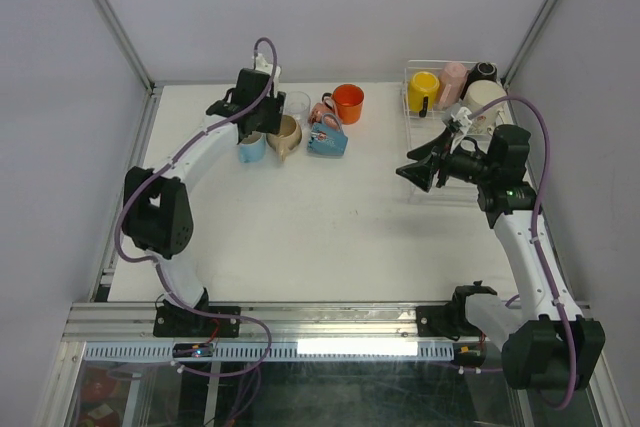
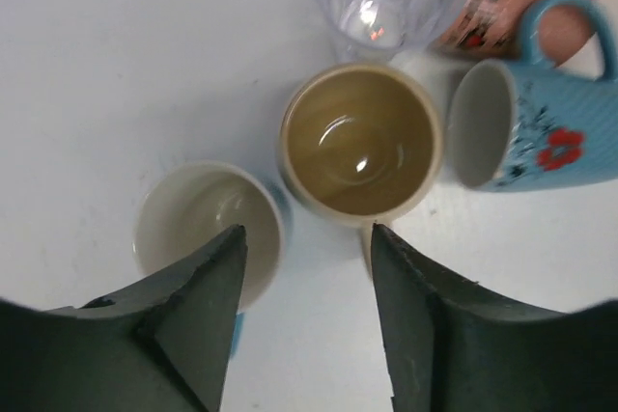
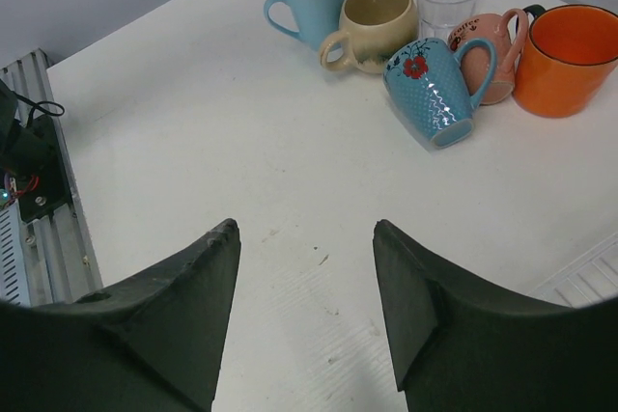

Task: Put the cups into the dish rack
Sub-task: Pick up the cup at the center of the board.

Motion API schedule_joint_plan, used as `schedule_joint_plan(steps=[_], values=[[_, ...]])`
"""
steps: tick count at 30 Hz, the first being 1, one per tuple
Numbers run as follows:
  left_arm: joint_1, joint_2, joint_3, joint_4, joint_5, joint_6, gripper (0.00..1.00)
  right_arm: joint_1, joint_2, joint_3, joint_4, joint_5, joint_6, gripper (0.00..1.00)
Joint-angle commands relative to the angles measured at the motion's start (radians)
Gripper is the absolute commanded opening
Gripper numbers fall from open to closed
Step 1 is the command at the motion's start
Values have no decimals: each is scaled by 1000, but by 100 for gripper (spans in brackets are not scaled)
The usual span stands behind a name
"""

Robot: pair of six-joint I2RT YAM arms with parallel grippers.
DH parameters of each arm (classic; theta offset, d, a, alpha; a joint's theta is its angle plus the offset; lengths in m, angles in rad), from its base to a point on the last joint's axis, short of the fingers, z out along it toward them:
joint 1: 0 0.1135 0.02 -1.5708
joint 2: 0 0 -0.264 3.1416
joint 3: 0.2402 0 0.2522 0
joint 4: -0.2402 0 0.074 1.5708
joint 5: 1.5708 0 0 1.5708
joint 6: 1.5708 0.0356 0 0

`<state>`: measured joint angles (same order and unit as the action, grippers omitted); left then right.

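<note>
Several cups cluster at the table's back: a light blue mug (image 1: 251, 147) (image 2: 208, 229), a beige mug (image 1: 285, 135) (image 2: 360, 140), a clear tumbler (image 1: 296, 104), a pink mug (image 1: 325, 112), a patterned blue mug (image 1: 328, 139) on its side and an orange mug (image 1: 348, 103). My left gripper (image 1: 262, 112) (image 2: 307, 238) hangs open over the light blue and beige mugs, one finger above the light blue mug's mouth, gripping nothing. The dish rack (image 1: 412, 115) at the back right holds yellow (image 1: 423, 90), pink, black and white mugs. My right gripper (image 1: 415, 174) (image 3: 306, 229) is open over bare table.
Grey walls with metal posts close the table at the back and sides. A metal rail (image 1: 330, 322) runs along the near edge by the arm bases. The right arm's wrist (image 1: 510, 152) sits just in front of the rack.
</note>
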<state>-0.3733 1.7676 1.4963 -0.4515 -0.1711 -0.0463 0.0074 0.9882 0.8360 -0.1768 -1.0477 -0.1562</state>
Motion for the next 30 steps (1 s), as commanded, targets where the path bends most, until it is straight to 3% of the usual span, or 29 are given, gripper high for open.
schedule_joint_plan(steps=[1, 9, 24, 30], values=[[-4, 69, 112, -216, -83, 151, 48, 6, -10, 46, 11, 18, -27, 60], [-3, 158, 187, -271, -34, 163, 35, 6, -7, 45, 6, 26, -40, 60], [21, 234, 210, -288, -30, 161, 25, 7, -6, 45, 0, 23, -48, 60], [39, 257, 207, -288, -11, 150, 10, 7, -8, 46, -2, 20, -49, 61]])
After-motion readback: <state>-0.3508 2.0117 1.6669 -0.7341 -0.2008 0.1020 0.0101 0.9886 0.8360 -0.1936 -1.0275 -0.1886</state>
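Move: The light blue cup stands about 6 cm to the left hand's left, roughly a centimetre back, its middle some 12 cm below. The beige cup crowds it about 8 cm to its right and 4 cm farther out; the clear glass is about 10 cm ahead of the hand and 4 cm right, the flowered blue mug 2 cm ahead and 10 cm right. From the right hand, the light blue cup lies about 31 cm left, 18 cm ahead and 21 cm below. The left hand sinks about 8 cm to the light blue cup's rim while easing roughly 3 cm left, most of the drop coming early, as its fingers tip nearly 20 degrees farther down and its left side rolls up a little less. The half-open fingers draw nearly shut astride the cup's right wall, the left finger inside the mouth and the right one outside in the gap beside the beige cup, ending with the tips closing on that wall. ##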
